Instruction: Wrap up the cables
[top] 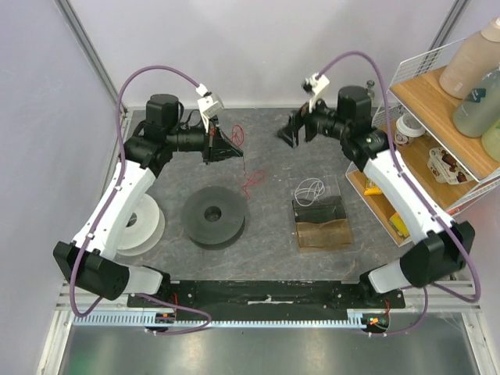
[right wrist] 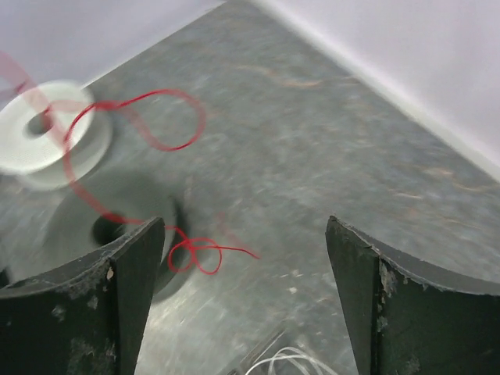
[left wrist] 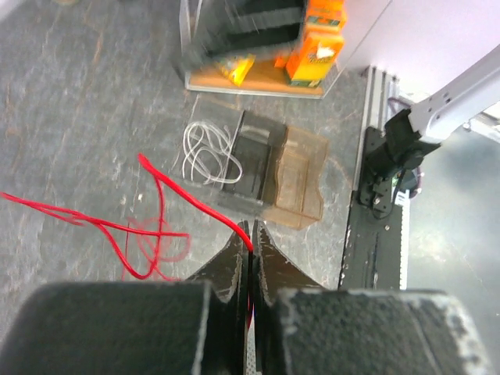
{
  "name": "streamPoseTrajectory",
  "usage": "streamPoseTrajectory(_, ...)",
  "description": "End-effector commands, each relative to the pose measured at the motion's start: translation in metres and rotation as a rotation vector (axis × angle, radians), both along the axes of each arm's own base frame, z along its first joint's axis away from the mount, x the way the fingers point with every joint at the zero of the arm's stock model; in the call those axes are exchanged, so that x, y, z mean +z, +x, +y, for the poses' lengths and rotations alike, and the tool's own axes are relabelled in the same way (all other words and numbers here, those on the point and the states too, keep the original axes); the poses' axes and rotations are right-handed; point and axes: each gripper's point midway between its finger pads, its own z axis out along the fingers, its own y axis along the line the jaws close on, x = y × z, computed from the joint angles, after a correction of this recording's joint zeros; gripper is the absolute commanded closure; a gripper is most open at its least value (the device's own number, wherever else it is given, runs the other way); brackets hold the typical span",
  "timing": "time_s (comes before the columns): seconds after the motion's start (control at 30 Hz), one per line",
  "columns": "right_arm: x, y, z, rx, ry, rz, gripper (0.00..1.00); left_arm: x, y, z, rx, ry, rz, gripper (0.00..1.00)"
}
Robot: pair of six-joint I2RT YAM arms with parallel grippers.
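The cable is a thin red wire (top: 250,181), hanging in loose loops from my left gripper above the dark mat behind the black spool (top: 215,216). My left gripper (top: 239,150) hangs above the mat at the back. In the left wrist view the left gripper (left wrist: 251,234) is shut on one end of the red wire (left wrist: 160,226), which trails down to the tangle. My right gripper (top: 291,134) is raised at the back right with its jaws wide open. The right wrist view shows the right gripper (right wrist: 244,226) holding nothing, with the red wire (right wrist: 191,254) lying below and to its left.
A white spool (top: 141,226) lies left of the black one. A coil of white wire (top: 310,190) sits in a clear tray (top: 320,223) with a dark and a brown box. A wire shelf (top: 437,156) with bottles stands at the right edge.
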Motion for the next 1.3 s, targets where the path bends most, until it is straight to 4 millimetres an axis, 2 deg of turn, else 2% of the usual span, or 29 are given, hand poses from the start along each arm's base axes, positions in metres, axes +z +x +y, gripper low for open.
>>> streamPoseTrajectory(0.0, 0.012, -0.069, 0.029, 0.343, 0.105, -0.137, 0.09, 0.045, -0.021, -0.006, -0.150, -0.119, 0.022, 0.98)
streamPoseTrajectory(0.03, 0.002, -0.075, 0.029, 0.350, 0.123, -0.121, 0.09, 0.053, -0.024, -0.006, -0.161, -0.140, 0.021, 0.98)
streamPoseTrajectory(0.1, 0.005, -0.085, 0.032, 0.355, 0.181, -0.174, 0.09, 0.068, -0.030, -0.008, -0.175, -0.194, 0.044, 0.98)
streamPoseTrajectory(0.13, 0.000, -0.090, 0.036, 0.360, 0.196, -0.176, 0.09, 0.072, -0.035, -0.008, -0.181, -0.208, 0.039, 0.98)
streamPoseTrajectory(0.27, 0.012, -0.111, 0.064, 0.421, 0.237, -0.231, 0.05, 0.088, -0.037, -0.008, -0.170, -0.238, 0.040, 0.98)
streamPoseTrajectory(0.57, 0.046, -0.126, 0.116, 0.438, 0.439, -0.183, 0.09, 0.109, -0.046, -0.008, -0.170, -0.306, 0.082, 0.98)
streamPoseTrajectory(0.67, 0.048, -0.138, 0.132, 0.484, 0.452, -0.166, 0.12, 0.117, -0.046, -0.009, -0.174, -0.326, 0.096, 0.98)
streamPoseTrajectory(0.77, 0.040, -0.126, 0.136, 0.409, 0.434, -0.155, 0.12, 0.125, -0.052, -0.009, -0.203, -0.345, 0.098, 0.98)
streamPoseTrajectory(0.8, 0.038, -0.118, 0.135, 0.366, 0.438, -0.147, 0.15, 0.128, -0.054, -0.009, -0.209, -0.353, 0.104, 0.98)
streamPoseTrajectory(0.87, 0.033, -0.104, 0.135, 0.303, 0.439, -0.140, 0.30, 0.133, -0.057, -0.009, -0.227, -0.364, 0.104, 0.98)
streamPoseTrajectory(0.93, 0.031, -0.092, 0.133, 0.245, 0.445, -0.133, 0.49, 0.139, -0.060, -0.008, -0.233, -0.373, 0.090, 0.98)
streamPoseTrajectory(1.07, 0.029, -0.088, 0.129, 0.227, 0.409, -0.150, 0.93, 0.151, -0.064, -0.002, -0.225, -0.385, 0.053, 0.98)
streamPoseTrajectory(1.1, 0.027, -0.085, 0.124, 0.206, 0.384, -0.155, 1.00, 0.155, -0.065, 0.000, -0.221, -0.387, 0.039, 0.98)
streamPoseTrajectory(1.17, 0.020, -0.072, 0.107, 0.137, 0.336, -0.159, 1.00, 0.161, -0.065, 0.007, -0.204, -0.390, 0.014, 0.98)
streamPoseTrajectory(1.27, 0.021, -0.041, 0.065, 0.005, 0.310, -0.168, 1.00, 0.161, -0.063, 0.019, -0.180, -0.382, 0.002, 0.98)
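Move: Below the left fingertips, which already pinch the red cable, its free stretch hangs some 5 cm under that hand; from the open right hand this stretch lies about 12 cm left, 11 cm back and 5 cm lower. The dark spool sits about 16 cm back and 22 cm left of the right hand; the white cable is roughly 6 cm back and 10 cm right. Both are some 25 cm below. Sweeping back and to its left, roughly 13 cm each way, the wide-open right hand goes to the red cable hanging from the left hand, dips and recovers, then shuts its fingers on the cable and eases about 5 cm forward. Meanwhile the left hand keeps its pinch and rises some 13 cm, drawing back slightly, its fingers tipping up about 20 degrees. ##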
